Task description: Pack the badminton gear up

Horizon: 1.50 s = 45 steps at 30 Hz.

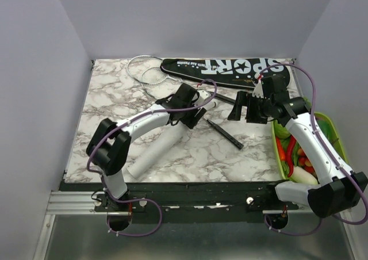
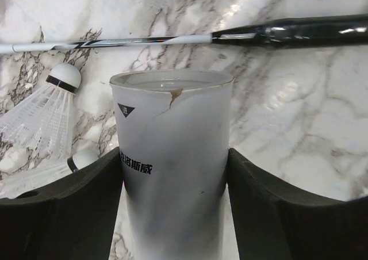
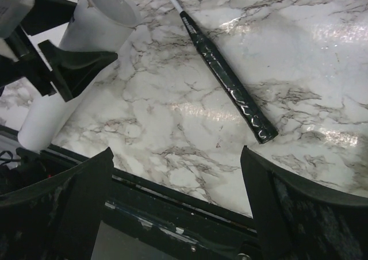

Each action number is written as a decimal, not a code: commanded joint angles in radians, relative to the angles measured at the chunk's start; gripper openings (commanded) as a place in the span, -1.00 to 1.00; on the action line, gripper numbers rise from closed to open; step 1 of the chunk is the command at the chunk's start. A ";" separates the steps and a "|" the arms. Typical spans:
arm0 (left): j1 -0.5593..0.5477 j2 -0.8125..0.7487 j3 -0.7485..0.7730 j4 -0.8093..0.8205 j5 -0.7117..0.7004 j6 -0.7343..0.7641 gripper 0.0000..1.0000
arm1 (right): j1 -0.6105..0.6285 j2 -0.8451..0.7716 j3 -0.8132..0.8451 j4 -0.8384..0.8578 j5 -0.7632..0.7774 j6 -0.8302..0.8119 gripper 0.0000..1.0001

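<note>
The black bag (image 1: 224, 70) lettered SPORT lies along the table's far edge. Pale racket hoops (image 1: 144, 70) rest at its left end. One racket's black stem (image 1: 225, 135) lies mid-table, and it shows with its thin shaft (image 2: 115, 42) in the left wrist view and as a dark stem (image 3: 230, 90) in the right wrist view. My left gripper (image 1: 192, 113) (image 2: 173, 156) is shut on a white tube (image 2: 172, 110) (image 1: 152, 156), with a pad against each side near its open end. My right gripper (image 1: 247, 107) (image 3: 178, 156) hangs open over bare marble with nothing between its fingers.
Two white shuttlecocks (image 2: 40, 113) lie left of the tube. A green basket (image 1: 336, 136) of vegetables stands at the table's right edge, under the right arm. The table's black front rail (image 3: 172, 197) lies below the right gripper.
</note>
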<state>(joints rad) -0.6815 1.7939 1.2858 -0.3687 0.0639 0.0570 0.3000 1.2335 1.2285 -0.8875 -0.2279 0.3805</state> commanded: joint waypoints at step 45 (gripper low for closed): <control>-0.187 -0.843 -0.497 0.205 0.395 -0.152 -1.00 | 0.269 -0.042 -0.046 0.266 -0.653 0.169 -0.17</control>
<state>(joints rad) -0.8597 0.9638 0.7982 -0.1852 0.4419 -0.0483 0.5514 1.1805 1.1709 -0.6540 -0.8516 0.5213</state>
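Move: The left hand already grips the white shuttlecock tube just below its mouth; the right gripper it is carried towards is some 22 cm to its right, 5 cm back and 12 cm higher. From the right hand that mouth is about 18 cm left, 8 cm ahead and 10 cm below, while a black racket handle lies roughly 5 cm ahead, 3 cm left and 19 cm down. Two shuttlecocks lie 10 cm ahead of the left hand, 6 cm left and 5 cm below. Keeping its pinch on the tube, the left hand draws back about 19 cm and rises 14, swinging clockwise and rolling its right side up, then holds still. The open right hand comes back and up, then on leftwards to the tube's mouth, turning some 35 degrees counter-clockwise with its left side rolling up. Its fingers close to under half, their tips close before the rim; contact can't be made out. ##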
